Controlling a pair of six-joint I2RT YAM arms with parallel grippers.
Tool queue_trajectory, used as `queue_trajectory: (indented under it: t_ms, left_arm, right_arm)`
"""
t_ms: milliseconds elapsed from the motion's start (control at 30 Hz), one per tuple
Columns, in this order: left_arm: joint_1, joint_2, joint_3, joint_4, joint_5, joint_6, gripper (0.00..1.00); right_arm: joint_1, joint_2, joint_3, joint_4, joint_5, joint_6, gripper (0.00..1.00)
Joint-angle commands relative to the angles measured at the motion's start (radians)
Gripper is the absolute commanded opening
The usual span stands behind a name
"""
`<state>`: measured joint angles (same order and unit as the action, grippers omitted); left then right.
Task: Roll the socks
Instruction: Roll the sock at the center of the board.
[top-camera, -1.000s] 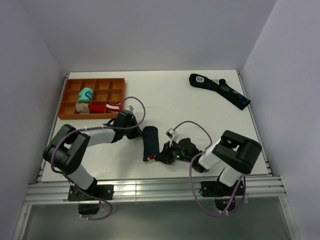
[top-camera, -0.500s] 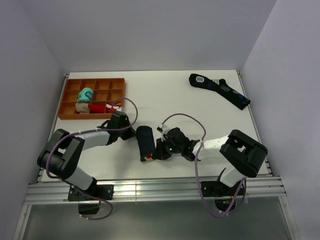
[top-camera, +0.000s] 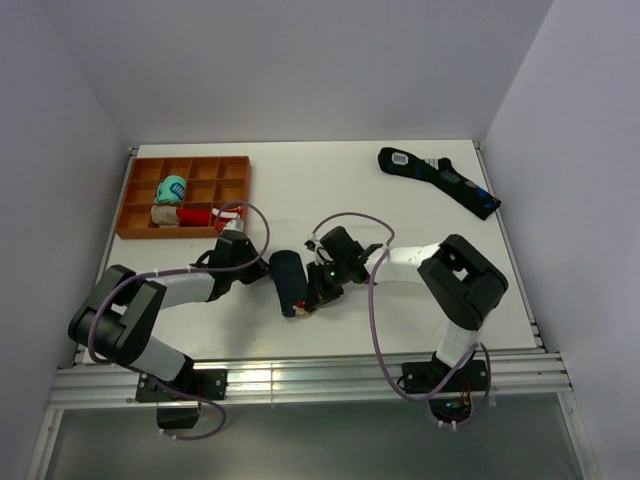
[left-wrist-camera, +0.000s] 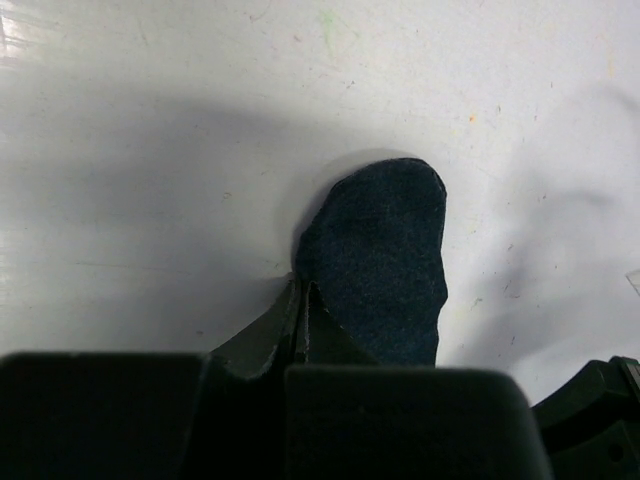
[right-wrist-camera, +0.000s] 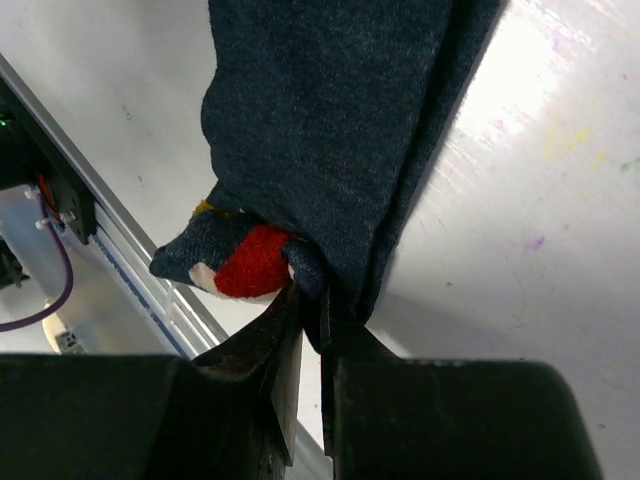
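The socks (top-camera: 290, 283) lie as a short dark navy oblong at the front middle of the table, with the red-white patch (top-camera: 303, 311) at the near end. My left gripper (top-camera: 265, 270) is shut, its tips pinched at the edge of the far, rounded end of the socks (left-wrist-camera: 385, 260). In the left wrist view the left gripper (left-wrist-camera: 303, 290) meets that edge low in the picture. My right gripper (top-camera: 312, 298) is shut on a fold of the socks (right-wrist-camera: 330, 120) right beside the red patch (right-wrist-camera: 250, 262). The right gripper's (right-wrist-camera: 312, 292) jaws hold fabric between them.
An orange compartment tray (top-camera: 237, 170) stands at the back left, holding a teal bundle (top-camera: 171, 188), a beige bundle (top-camera: 165, 213) and a red-white bundle (top-camera: 212, 214). A longer dark sock (top-camera: 440, 180) lies at the back right. The table's metal front rail (top-camera: 300, 380) runs close below the socks.
The right gripper has turned but stayed about where it was. The socks have shifted left, and the left gripper has moved left with them.
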<state>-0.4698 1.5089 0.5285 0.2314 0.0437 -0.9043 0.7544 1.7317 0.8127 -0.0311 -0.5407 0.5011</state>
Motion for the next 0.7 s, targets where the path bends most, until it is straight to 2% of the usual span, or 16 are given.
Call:
queue_trajectory:
  t_ms: [0,100,133,233,333,533,667]
  left_arm:
    - [0.005,-0.001,-0.042,-0.043,-0.039,0.019,0.01]
    - [0.005,-0.025,-0.064,-0.009,-0.03,0.024,0.06]
    - [0.003,-0.044,-0.071,0.008,-0.028,0.021,0.14]
    - [0.0,-0.093,-0.094,0.026,-0.039,0.034,0.29]
    - [-0.007,-0.162,-0.13,0.046,-0.039,0.05,0.39]
    - [-0.036,-0.366,-0.269,0.15,-0.013,0.096,0.44]
    - [-0.18,-0.512,-0.331,0.149,-0.097,0.102,0.46]
  right_arm:
    - [-0.006,0.069,0.066,-0.22,0.059,-0.081,0.06]
    - [-0.007,0.089,0.114,-0.286,0.059,-0.108,0.06]
    - [-0.007,0.095,0.123,-0.309,0.059,-0.116,0.06]
    - [-0.006,0.124,0.167,-0.361,0.064,-0.136,0.06]
    - [-0.006,0.144,0.197,-0.395,0.062,-0.145,0.06]
    - [-0.006,0.17,0.252,-0.457,0.079,-0.153,0.07]
    - [-0.006,0.183,0.279,-0.484,0.085,-0.153,0.07]
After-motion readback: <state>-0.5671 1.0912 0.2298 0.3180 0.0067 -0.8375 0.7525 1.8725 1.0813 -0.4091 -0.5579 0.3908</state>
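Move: The sock's near end, with the red patch, lies about 11 cm back and 6 cm right of the left hand, whose shut fingertips are at the sock's left edge. The sock's far end is only 3 cm ahead and 4 cm right of that hand, and the striped rolled sock in the tray some 14 cm ahead and 12 cm left. From the right hand, which already pinches it, the near end's middle is about 3 cm left and 1 cm back. Backward, with a rise of about 3 cm, the left hand comes off the sock's left edge, bowing slightly left on the way and covering some 6 cm towards the level of the near end. Its fingers open to a little under half and tilt up about 10 degrees. The right hand stays put and keeps its pinch, its fingers turning steeper and somewhat back. ##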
